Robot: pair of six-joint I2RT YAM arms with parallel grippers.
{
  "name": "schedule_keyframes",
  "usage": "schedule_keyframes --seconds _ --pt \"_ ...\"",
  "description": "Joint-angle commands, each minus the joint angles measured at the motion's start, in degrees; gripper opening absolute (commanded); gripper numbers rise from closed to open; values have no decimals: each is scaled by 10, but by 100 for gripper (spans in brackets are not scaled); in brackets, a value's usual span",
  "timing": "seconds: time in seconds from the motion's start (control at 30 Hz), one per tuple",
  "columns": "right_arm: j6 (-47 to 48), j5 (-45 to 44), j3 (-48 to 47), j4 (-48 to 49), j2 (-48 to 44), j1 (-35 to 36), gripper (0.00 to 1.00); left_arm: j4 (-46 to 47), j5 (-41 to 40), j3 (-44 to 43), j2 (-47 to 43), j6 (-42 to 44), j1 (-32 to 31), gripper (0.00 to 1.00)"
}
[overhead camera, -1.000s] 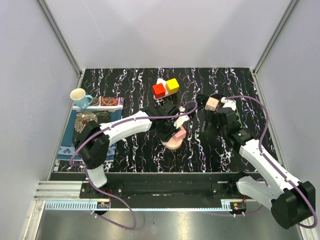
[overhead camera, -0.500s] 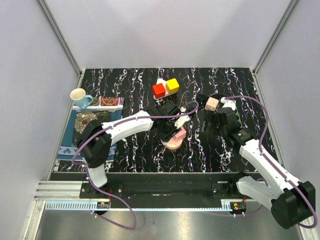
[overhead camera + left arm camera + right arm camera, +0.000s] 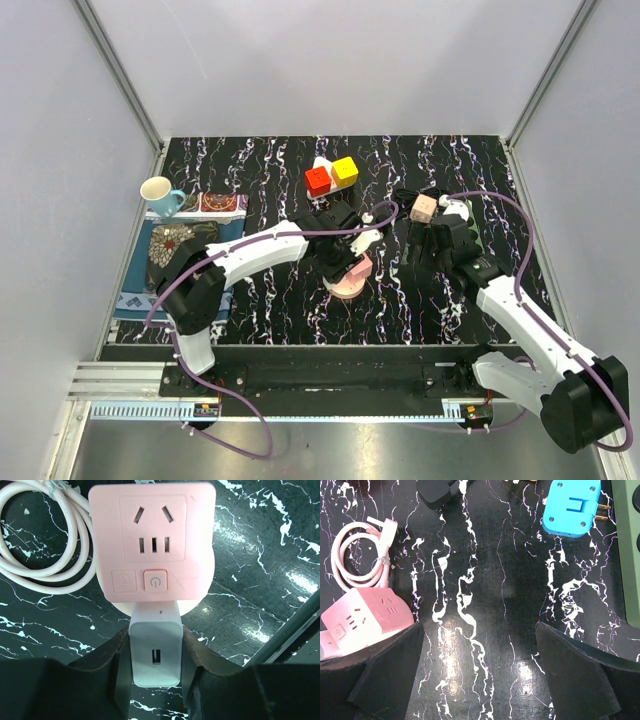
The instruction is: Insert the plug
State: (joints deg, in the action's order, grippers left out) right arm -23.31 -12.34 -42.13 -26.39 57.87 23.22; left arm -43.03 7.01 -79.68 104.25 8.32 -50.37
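Observation:
A pink socket cube [image 3: 152, 535] lies on the black marbled table, its outlet face toward the left wrist camera. Its white cord [image 3: 45, 545] is coiled at its left. My left gripper [image 3: 155, 636] is shut on a white plug [image 3: 154, 652], a small charger block with a USB slot facing the camera. The plug's far end meets the cube's lower edge below the power button; its prongs are hidden. From above, the left gripper [image 3: 347, 255] sits over the pink cube [image 3: 352, 278]. My right gripper [image 3: 479, 630] hangs open over bare table, right of the cube [image 3: 362, 620].
A blue adapter [image 3: 572, 507], a black plug [image 3: 436, 491] and a green power strip [image 3: 630, 550] lie near the right gripper. Red [image 3: 318, 181] and yellow [image 3: 345, 171] cubes sit farther back, a beige cube [image 3: 423, 208] at back right. A cup [image 3: 158, 193] and patterned mat [image 3: 185, 250] are left.
The left arm has edged slightly to the right with the plug still in its grip. The right arm has barely moved and stays open.

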Motion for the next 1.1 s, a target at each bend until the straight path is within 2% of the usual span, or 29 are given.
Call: schedule_keyframes --seconds 0.0,0.37,0.53,0.57,0.67,0.73,0.77,1.07 --pt "9 8 -15 9 4 -3 99 40 10 46 45 -8 -3 0" --pt "13 25 -9 20 6 -3 98 89 26 135 18 -38 -3 0" --pt "16 52 -8 35 13 -3 98 98 20 140 19 -41 -3 0" --pt "16 59 -9 35 12 -3 98 98 17 139 13 -43 -3 4" --pt "29 85 -16 44 9 -3 98 103 10 133 -10 -47 -3 29" --pt "40 102 -19 49 8 -4 98 111 7 132 -25 -50 -1 36" --pt "41 108 -20 51 8 -3 98 115 8 133 -36 -51 1 43" --pt "68 160 -19 52 -14 -3 98 140 14 146 -102 -59 20 70"
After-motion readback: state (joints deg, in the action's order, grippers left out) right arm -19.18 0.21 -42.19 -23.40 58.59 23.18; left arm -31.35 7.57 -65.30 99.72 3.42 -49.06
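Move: The left hand already has the white plug pinched against the near-left side of the pink socket cube; the cube's middle lies about 5 cm to its right and 2 cm ahead, at nearly the same height, with the round base directly beneath it. The coiled cable is some 9 cm ahead and 1 cm right, the black plug about 12 cm ahead and 11 cm right, both roughly 5 cm lower. From the right hand, the cube is around 12 cm left, 3 cm back and 7 cm below. Still gripping the white plug at the side of the pink cube, the left hand first eases about 1 cm down and slightly right while its left side tips down some 5 degrees, then opens its fingers around the plug and backs off from the cube, about 2.5 cm left, 2 cm further down and 1 cm back. Meanwhile the right hand, empty and wide open, swings nearly 4 cm left towards the cube, turning roughly 10 degrees counter-clockwise. ##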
